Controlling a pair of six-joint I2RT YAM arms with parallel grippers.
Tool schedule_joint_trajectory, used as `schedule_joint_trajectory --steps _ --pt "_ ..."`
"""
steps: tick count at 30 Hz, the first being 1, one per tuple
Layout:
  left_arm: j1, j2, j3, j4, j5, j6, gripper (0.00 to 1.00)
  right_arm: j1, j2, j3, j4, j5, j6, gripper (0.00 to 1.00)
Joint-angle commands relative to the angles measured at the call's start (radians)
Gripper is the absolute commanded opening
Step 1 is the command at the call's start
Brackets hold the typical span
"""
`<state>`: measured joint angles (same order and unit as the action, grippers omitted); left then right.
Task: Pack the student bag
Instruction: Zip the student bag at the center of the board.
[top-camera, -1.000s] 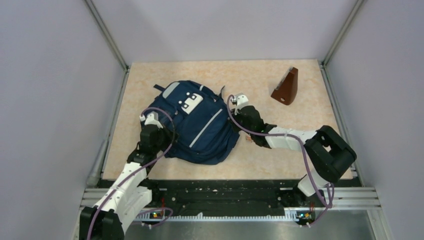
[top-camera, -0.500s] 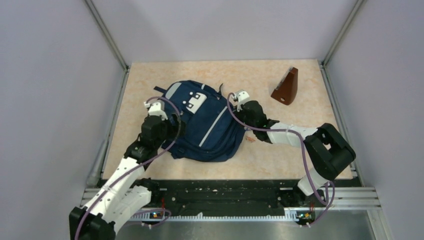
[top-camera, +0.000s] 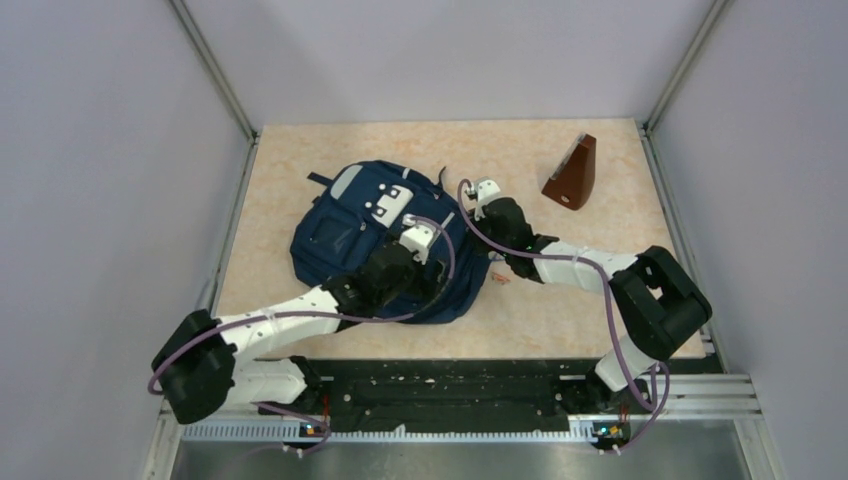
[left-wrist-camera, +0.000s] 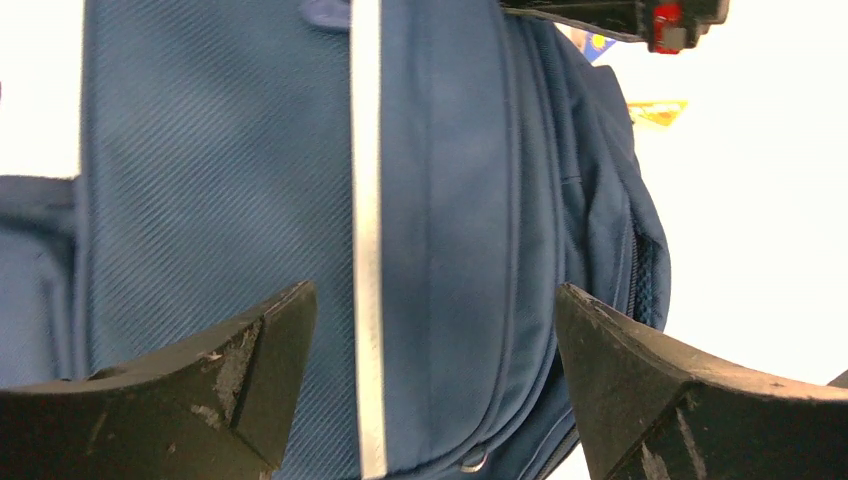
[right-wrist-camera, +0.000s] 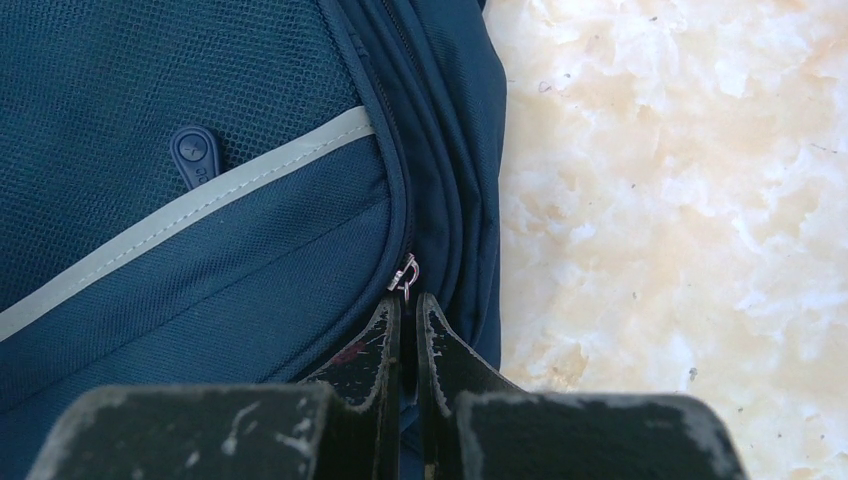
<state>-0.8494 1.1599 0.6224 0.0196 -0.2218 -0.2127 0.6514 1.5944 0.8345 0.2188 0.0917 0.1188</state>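
The student bag (top-camera: 340, 235), navy with grey stripes, lies flat on the table, front side up. My left gripper (top-camera: 432, 262) hovers over its lower right front, jaws wide open with only fabric and a grey stripe (left-wrist-camera: 366, 200) beneath them (left-wrist-camera: 432, 300). My right gripper (top-camera: 482, 252) points down at the bag's right edge. It is shut (right-wrist-camera: 408, 305) on a zipper pull, whose metal ring (right-wrist-camera: 404, 272) shows just beyond the fingertips. The zipper track runs up along the mesh side pocket (right-wrist-camera: 150, 120).
A brown wedge-shaped object (top-camera: 573, 175) stands at the back right. A small orange scrap (top-camera: 502, 279) lies on the table beside the bag's right edge. Metal frame rails (top-camera: 230, 230) border the tabletop on both sides.
My left gripper opened, letting go at the bag's left side, and swung right across the bag to its lower right front. The bag shifted slightly. My right gripper stayed shut.
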Motion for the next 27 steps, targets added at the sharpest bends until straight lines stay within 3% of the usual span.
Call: schedule_joint_trajectory --steps 1,6,13,19,22,25,27 --pt "-0.04 0.11 0.079 0.147 -0.042 0.095 0.93 -0.01 -0.031 0.044 -0.02 -0.018 0.026 0.0" --pt "-0.045 0.199 0.088 0.187 -0.055 0.095 0.93 -0.012 -0.032 0.052 -0.021 -0.038 0.042 0.0" --pt "-0.06 0.29 0.095 0.174 -0.18 0.11 0.91 -0.012 -0.027 0.054 -0.014 -0.048 0.045 0.0" --pt "-0.068 0.307 0.1 0.139 -0.248 0.089 0.51 -0.014 -0.038 0.054 -0.025 -0.048 0.032 0.0" --pt "-0.072 0.288 0.093 0.114 -0.264 0.088 0.25 -0.016 -0.048 0.051 -0.033 -0.039 0.029 0.0" --pt "-0.077 0.253 0.065 0.094 -0.257 0.084 0.06 -0.022 -0.054 0.049 -0.041 -0.024 0.022 0.0" --pt "-0.079 0.221 0.04 0.086 -0.252 0.078 0.0 -0.026 -0.053 0.052 -0.051 -0.014 0.006 0.0"
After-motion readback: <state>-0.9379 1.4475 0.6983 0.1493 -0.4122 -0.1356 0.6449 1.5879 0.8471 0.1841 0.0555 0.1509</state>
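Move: Ahead and to the right of the open left hand, the fold of bag edge beside the zip is about 2 cm forward, 3 cm right and 4 cm below. The slider, still held by the right fingers, lies about 9 cm ahead, 6 cm right and 4 cm below; the grey stripe's middle is level, 3 cm left and 4 cm down; the orange triangle 10 cm right, 1 cm back and 9 cm down. From the right hand, the fold is some 7 cm back and 4 cm left, at its height. Sinking about 4 cm onto the bag, the left hand first drifts right, then eases forward, 2 to 3 cm each way, rolling its left side up some 10 degrees. With the descent done, its wide-open fingers close and pinch the fold of fabric between the grey stripe and the outer edge. The right hand stays almost still and keeps its pinch on the zip pull. ##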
